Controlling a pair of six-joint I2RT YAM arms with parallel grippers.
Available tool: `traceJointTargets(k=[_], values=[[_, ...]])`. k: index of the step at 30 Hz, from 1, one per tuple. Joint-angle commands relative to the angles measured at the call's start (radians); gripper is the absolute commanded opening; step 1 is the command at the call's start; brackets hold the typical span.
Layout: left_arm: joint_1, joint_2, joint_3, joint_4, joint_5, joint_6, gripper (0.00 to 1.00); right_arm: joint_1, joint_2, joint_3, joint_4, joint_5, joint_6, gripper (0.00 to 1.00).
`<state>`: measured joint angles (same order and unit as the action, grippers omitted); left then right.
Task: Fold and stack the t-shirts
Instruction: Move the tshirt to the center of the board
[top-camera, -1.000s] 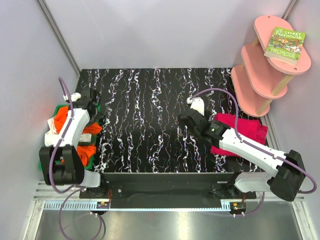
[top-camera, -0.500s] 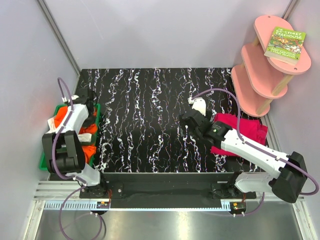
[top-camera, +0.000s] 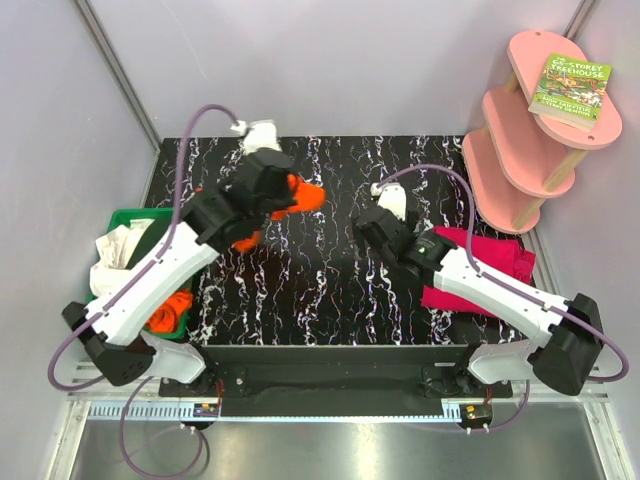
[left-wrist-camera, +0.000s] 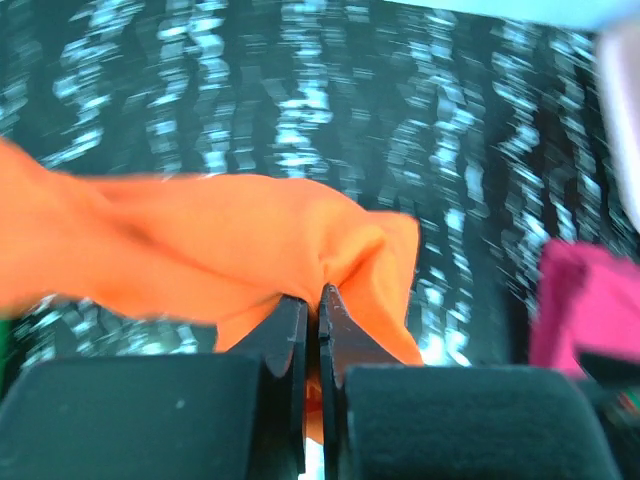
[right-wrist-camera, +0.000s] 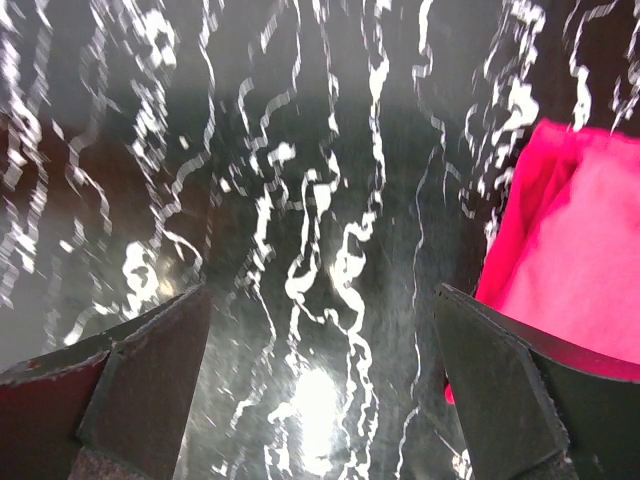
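My left gripper (left-wrist-camera: 318, 300) is shut on a bright orange t-shirt (left-wrist-camera: 200, 245), pinching a fold of it above the black marbled table (top-camera: 310, 270). From above, that orange t-shirt (top-camera: 300, 197) hangs under the left gripper (top-camera: 278, 195) near the table's back middle. A magenta-pink t-shirt (top-camera: 490, 262) lies folded at the right side, partly under my right arm; its edge (right-wrist-camera: 580, 280) shows in the right wrist view. The right gripper (right-wrist-camera: 320, 330) is open over bare table, just left of the pink shirt. More shirts, white (top-camera: 112, 262) and orange (top-camera: 170, 310), fill the green bin (top-camera: 140, 218).
The green bin stands at the table's left edge. A pink three-tier shelf (top-camera: 535, 130) with a book (top-camera: 570, 90) on top stands at the back right corner. Grey walls close in the sides and back.
My left gripper has shut on the orange t-shirt in the bin and swung it up and right, over the table's back middle. The right arm has barely moved.
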<state>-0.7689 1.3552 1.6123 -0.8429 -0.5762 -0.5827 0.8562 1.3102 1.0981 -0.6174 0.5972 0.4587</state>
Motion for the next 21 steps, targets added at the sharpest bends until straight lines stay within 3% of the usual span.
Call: traceJointTargets(k=[1,5,13,14,16,17,20,21], values=[[-0.053,0.067,0.012,-0.013,0.039,0.015,0.00,0.000,-0.035,0.080,0.004,0.055,-0.009,1.00],[-0.056,0.064,-0.077,0.037,0.175,-0.009,0.00,0.000,-0.057,0.072,-0.027,0.044,0.017,0.99],[-0.001,0.081,-0.195,0.051,0.214,-0.052,0.00,0.000,-0.118,0.032,-0.062,0.035,0.057,0.99],[0.008,0.094,-0.212,0.051,0.226,-0.052,0.12,0.000,-0.123,0.032,-0.064,0.038,0.057,0.99],[0.014,0.097,-0.222,0.051,0.227,-0.054,0.47,0.000,-0.131,0.032,-0.073,0.038,0.055,0.99],[0.014,0.093,-0.235,0.060,0.225,-0.061,0.76,0.000,-0.134,0.031,-0.073,0.038,0.055,0.99],[0.013,0.071,-0.253,0.083,0.222,-0.068,0.99,0.000,-0.140,0.022,-0.079,0.033,0.057,0.99],[0.013,0.067,-0.255,0.088,0.220,-0.065,0.99,0.000,-0.138,0.020,-0.079,0.032,0.057,0.99]])
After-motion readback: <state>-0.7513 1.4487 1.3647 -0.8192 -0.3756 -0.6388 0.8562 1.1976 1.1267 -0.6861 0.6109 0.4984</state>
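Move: The orange t-shirt is already pinched in the left gripper; the middle of the board, where it belongs, lies about 7 cm right, 1 cm ahead and 32 cm below that hand. The right gripper stands some 19 cm to its right, 3 cm back and 15 cm lower; the green bin is about 35 cm left, 3 cm back and 29 cm below. From the right gripper, the board's middle is roughly 16 cm left, 3 cm ahead and 17 cm below. Lower the left gripper about 13 cm towards the middle of the board with the orange t-shirt still pinched, swinging some 4 cm right at first and easing slightly back, while the fingers tip about 20 degrees further down. Near the end of the descent, still well above the board, open wide and let go of the cloth. Raise the empty, open right gripper about 4 cm. ##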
